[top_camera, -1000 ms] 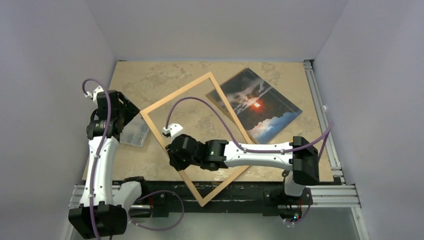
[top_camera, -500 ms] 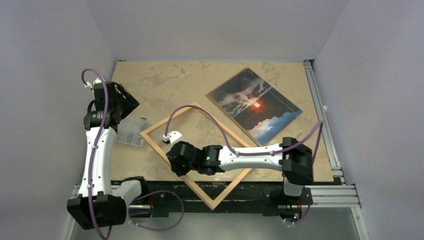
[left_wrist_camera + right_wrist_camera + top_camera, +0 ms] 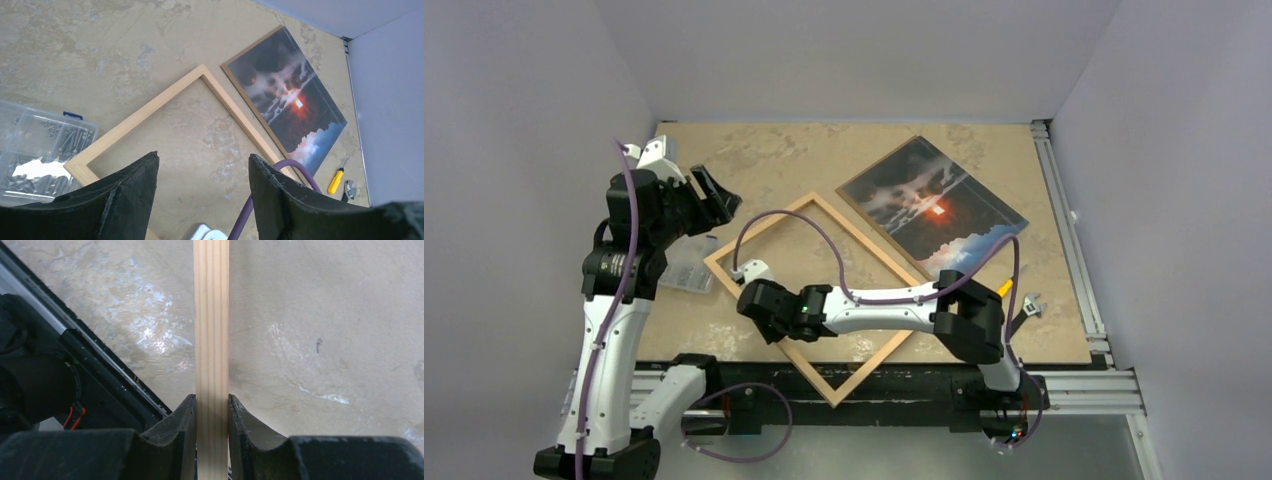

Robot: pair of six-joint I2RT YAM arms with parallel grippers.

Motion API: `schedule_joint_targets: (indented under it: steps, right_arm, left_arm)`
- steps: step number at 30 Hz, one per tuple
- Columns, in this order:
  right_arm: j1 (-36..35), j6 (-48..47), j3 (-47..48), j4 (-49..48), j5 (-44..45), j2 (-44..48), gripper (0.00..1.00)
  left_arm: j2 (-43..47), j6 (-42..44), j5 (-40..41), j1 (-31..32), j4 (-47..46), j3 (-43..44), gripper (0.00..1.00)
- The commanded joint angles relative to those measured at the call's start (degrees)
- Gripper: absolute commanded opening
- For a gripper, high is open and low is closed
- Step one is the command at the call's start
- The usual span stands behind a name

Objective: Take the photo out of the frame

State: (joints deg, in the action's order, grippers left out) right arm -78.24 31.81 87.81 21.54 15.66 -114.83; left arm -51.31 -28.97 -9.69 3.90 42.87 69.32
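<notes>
The photo [image 3: 934, 210], a dark sunset print with an orange-red sun, lies flat at the back right of the table, with a thin brown edge along its near-left side. It also shows in the left wrist view [image 3: 287, 97]. The empty light-wood frame [image 3: 869, 368] lies apart from it, its near corner over the table's front edge. My right gripper [image 3: 771, 322] is shut on the frame's near-left bar [image 3: 211, 315], one finger pressed to each side. My left gripper [image 3: 719, 195] is open and empty, raised above the frame's left corner [image 3: 150, 105].
A clear plastic parts box [image 3: 686, 265] lies left of the frame and under my left arm. A yellow screwdriver [image 3: 1005, 288] and a small wrench [image 3: 1032, 308] lie at the right, near the photo's near corner. The black front rail [image 3: 100, 365] runs close by my right gripper.
My right gripper has drawn the frame toward the front left, off the photo's corner, and laid it flatter. My left arm has risen and swung right, over the frame's left corner.
</notes>
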Motion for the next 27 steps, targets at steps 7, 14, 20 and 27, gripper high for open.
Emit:
schedule_joint_targets:
  steps: [7, 14, 20, 27]
  right_arm:
    - [-0.13, 6.66, -6.51, -0.8, 2.66, 5.57, 0.0]
    - [-1.03, 6.53, -5.21, 2.55, 0.8, 3.33, 0.0]
    - [-1.01, 0.83, 1.77, 2.19, 0.42, -4.59, 0.0]
    - [-0.55, -4.77, 10.08, 3.33, 2.2, -10.8, 0.0]
  left_arm:
    - [-0.11, 2.6, -3.07, 0.3, -0.47, -1.38, 0.64]
    - [-0.15, 2.71, -3.57, 0.32, -0.66, -2.57, 0.64]
    - [-0.14, 2.49, -4.12, 0.41, -0.8, -2.72, 0.64]
    - [0.26, 3.44, -4.57, 0.41, 0.34, -2.28, 0.65]
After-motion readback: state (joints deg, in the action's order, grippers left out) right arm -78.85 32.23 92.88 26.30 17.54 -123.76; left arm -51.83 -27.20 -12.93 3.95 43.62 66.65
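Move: Beneath the right hand, which already grips the empty frame's left rail, the bare table it is bound for lies about 7 cm down. The frame's middle is some 11 cm ahead and 10 cm right of that hand; the photo lies about 36 cm ahead and 37 cm right, the parts box roughly 21 cm ahead and 20 cm left. From the left hand, that table spot is some 14 cm back, 9 cm right and 30 cm below. Lowering the empty frame towards the bare table, the right hand keeps its pinch on the rail: it first drifts about 3 cm right while sinking slowly, then swings back left and sinks faster, some 5.5 cm down in all, its left side tipping down about 10 degrees. The empty left hand, fingers still open, sinks about 2.5 cm above the table. ##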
